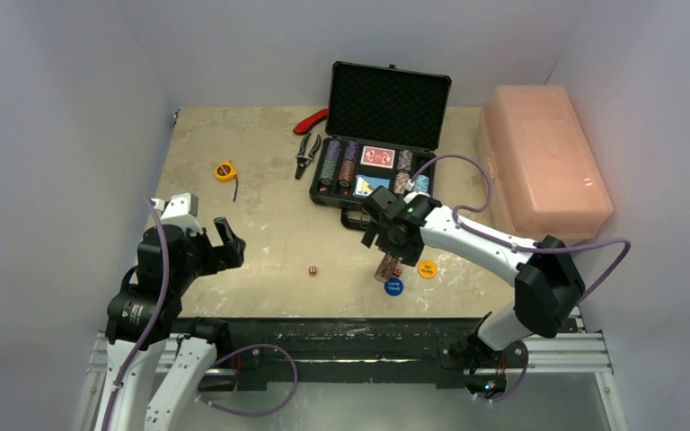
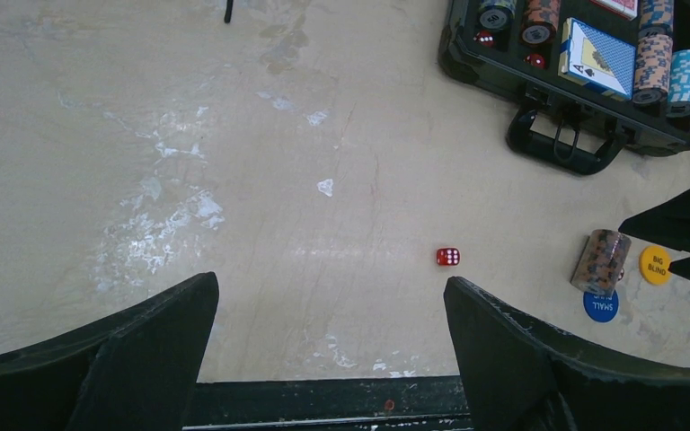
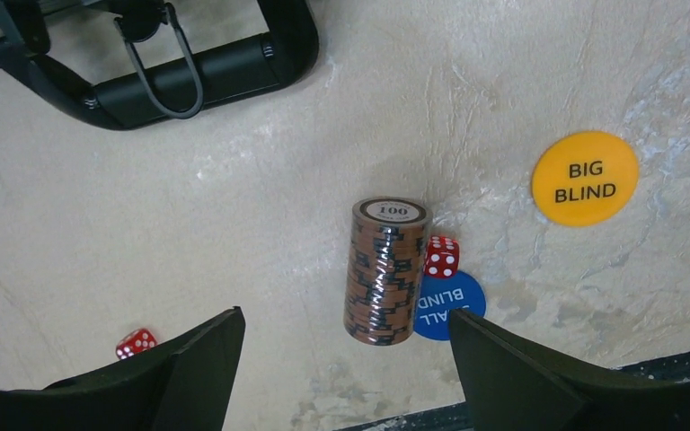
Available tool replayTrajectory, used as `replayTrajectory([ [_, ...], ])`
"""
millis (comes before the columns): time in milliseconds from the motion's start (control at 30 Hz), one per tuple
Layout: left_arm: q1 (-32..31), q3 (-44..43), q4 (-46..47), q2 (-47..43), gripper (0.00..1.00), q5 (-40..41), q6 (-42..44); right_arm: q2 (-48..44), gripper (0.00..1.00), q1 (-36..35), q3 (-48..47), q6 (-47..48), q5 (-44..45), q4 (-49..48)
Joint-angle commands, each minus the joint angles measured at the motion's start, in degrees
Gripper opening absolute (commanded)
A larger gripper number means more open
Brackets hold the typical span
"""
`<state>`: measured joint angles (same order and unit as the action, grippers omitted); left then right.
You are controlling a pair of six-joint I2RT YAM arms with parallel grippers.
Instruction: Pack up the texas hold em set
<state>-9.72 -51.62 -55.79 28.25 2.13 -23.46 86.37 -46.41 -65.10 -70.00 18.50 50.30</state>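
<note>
The black briefcase (image 1: 386, 153) lies open at the back with its foam lid up. Inside it are striped chip stacks (image 1: 330, 165), a red deck (image 1: 377, 157) and a blue deck (image 2: 598, 58). A brown chip stack (image 3: 386, 274) rests on the table in front of the case; it lies on its side. One red die (image 3: 441, 256) touches it, beside a blue disc (image 3: 454, 305) and an orange disc (image 3: 585, 178). My right gripper (image 3: 341, 319) hovers open just above the stack. Another die (image 2: 447, 257) sits alone. My left gripper (image 2: 330, 280) is open and empty at the near left.
A pink plastic box (image 1: 544, 157) fills the back right. Black-handled pliers (image 1: 308, 144), a red tool and a yellow tape measure (image 1: 225, 170) lie left of the case. The case handle (image 3: 189, 76) juts toward the chip stack. The table's front edge (image 1: 323, 316) runs on the near side of both grippers.
</note>
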Motion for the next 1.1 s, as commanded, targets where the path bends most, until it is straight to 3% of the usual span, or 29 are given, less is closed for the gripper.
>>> replayTrajectory([
  [0,0.40,0.45,1.39,-0.90,0.97,-0.02,-0.20,1.99,0.87,-0.49,0.94,-5.13,1.36,2.14],
  [400,0.38,0.54,1.37,-1.44,0.98,0.39,-0.29,6.05,0.71,-0.83,3.01,-7.04,0.98,-0.47],
  [733,0.40,0.55,1.46,-0.65,0.98,0.26,-0.28,9.26,0.48,-0.79,1.40,-5.99,0.42,-1.71],
  [1067,0.40,0.53,1.39,-0.26,0.98,0.45,-0.32,12.29,0.47,-0.86,-0.44,-3.62,0.46,-2.00],
])
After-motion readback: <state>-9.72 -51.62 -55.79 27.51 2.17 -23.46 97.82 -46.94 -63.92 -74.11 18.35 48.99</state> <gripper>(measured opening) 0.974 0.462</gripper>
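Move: The right hand is open almost straight above the brown chip stack lying on the table; its middle is roughly 7 cm below, 1 cm back and 1 cm to the right. A red die sits some 3 cm right of the stack, the blue small blind button 2 cm right and 4 cm back of it, the yellow big blind button about 10 cm right of it. The case handle is about 11 cm ahead and 6 cm left of the hand. From the left hand the stack lies around 36 cm right, 5 cm ahead and 19 cm down. The right hand sinks about 6 cm onto the brown chip stack, easing back some 1.5 cm towards the base on the way while the wrist tips the fingers nearly 10 degrees closer to straight down. The fingers close steadily from nearly wide to about half open, one on each side of the stack with the right one between stack and die, and pinch it near its middle as the hand creeps about 1 cm forward and left at the bottom. ##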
